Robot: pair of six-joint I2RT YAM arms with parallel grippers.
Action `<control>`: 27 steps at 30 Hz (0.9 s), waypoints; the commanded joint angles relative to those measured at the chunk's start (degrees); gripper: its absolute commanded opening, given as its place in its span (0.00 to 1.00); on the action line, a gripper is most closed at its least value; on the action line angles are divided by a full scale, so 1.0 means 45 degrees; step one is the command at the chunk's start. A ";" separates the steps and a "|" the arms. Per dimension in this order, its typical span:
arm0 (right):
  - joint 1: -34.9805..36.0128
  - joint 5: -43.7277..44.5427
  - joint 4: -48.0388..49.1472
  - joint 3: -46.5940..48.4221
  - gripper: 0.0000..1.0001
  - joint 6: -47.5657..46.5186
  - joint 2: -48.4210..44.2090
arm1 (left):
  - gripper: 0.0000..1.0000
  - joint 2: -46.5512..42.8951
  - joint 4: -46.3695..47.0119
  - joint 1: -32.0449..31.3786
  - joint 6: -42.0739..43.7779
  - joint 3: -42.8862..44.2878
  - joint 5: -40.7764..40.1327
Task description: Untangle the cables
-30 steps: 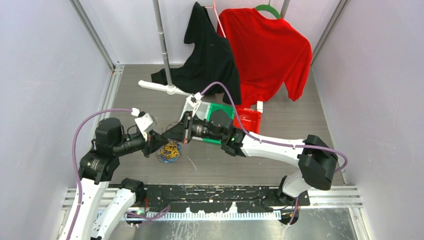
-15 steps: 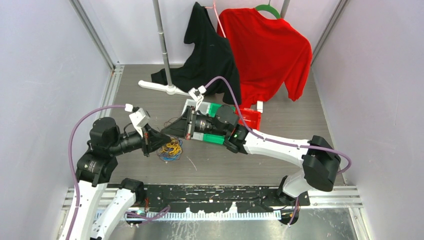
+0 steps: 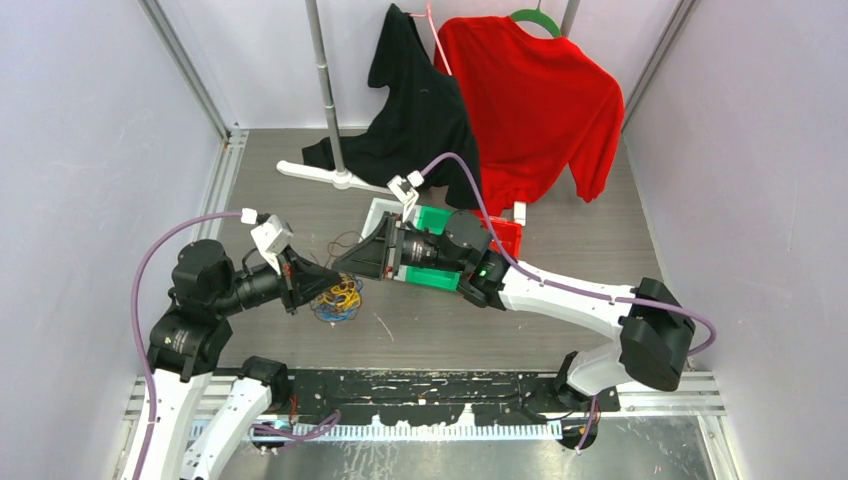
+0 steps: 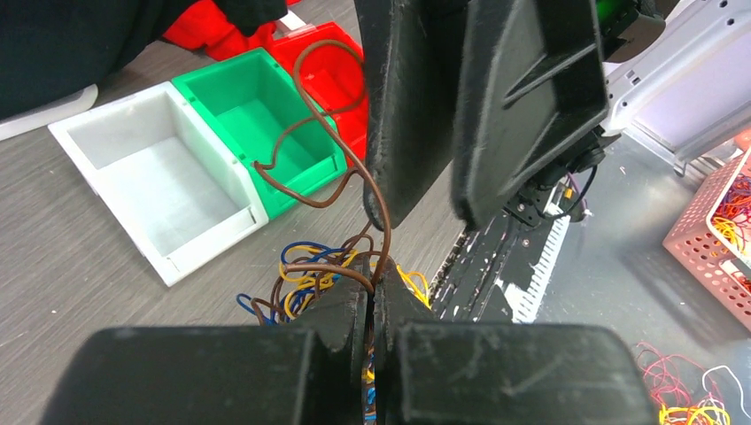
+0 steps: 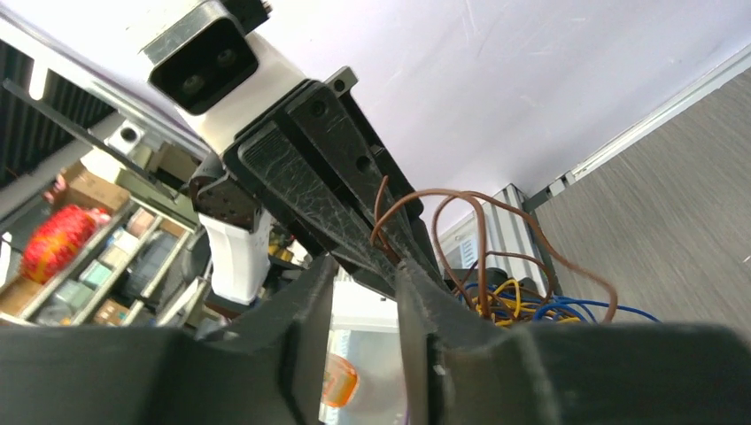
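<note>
The cables [image 3: 338,298] are a small tangle of yellow, blue and brown wires on the grey table. My left gripper [image 3: 318,286] is at the tangle's left side. In the left wrist view, the left gripper [image 4: 370,288] is shut on a brown cable [image 4: 354,177] that rises in a loop, with yellow and blue strands lower down, seen past the jaws. My right gripper [image 3: 345,264] faces it from the right. In the right wrist view, its jaws [image 5: 365,266] stand apart with nothing between them, and the brown cable [image 5: 479,232] arches just beside them.
White [image 3: 383,213], green [image 3: 437,218] and red [image 3: 503,238] bins sit behind the right arm. A garment rack's foot [image 3: 318,172] stands at the back, with a black garment [image 3: 420,110] and a red sweater [image 3: 530,100]. A pink basket [image 4: 719,217] lies beyond the table's front edge.
My right gripper has opened and let go of the brown cable, and its arm has risen a little and drawn back slightly to the right. My left gripper has closed fully on the cable and risen a little.
</note>
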 commanded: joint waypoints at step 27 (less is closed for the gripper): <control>0.1090 0.6092 0.0112 -0.1477 0.78 -0.4663 -0.1332 | 0.00 0.0298 0.2234 -0.0034 -0.4002 0.0037 -0.1794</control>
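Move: The cable tangle hangs just under the left hand, its middle about 7 cm below that hand and roughly 1 cm back and 1 cm right. From the right hand it lies some 12 cm below, 2 cm back and 1 cm left, with the brown cable's pinched part about 5 cm below, 1 cm back and 2 cm left. The white bin's middle is about 16 cm ahead, 6 cm right and 33 cm below. Rightward first, easing back and slightly up, the right hand clears the left fingers by about 6 cm, then swings forward, down and back leftward towards the hanging tangle, dropping some 8 cm from its highest point. It turns clockwise while its already parted fingers spread wide. The left keeps its shut pinch on the brown cable and shifts forward about 2.5 cm, rising slightly and turning roughly 15 degrees, mostly counter-clockwise. ##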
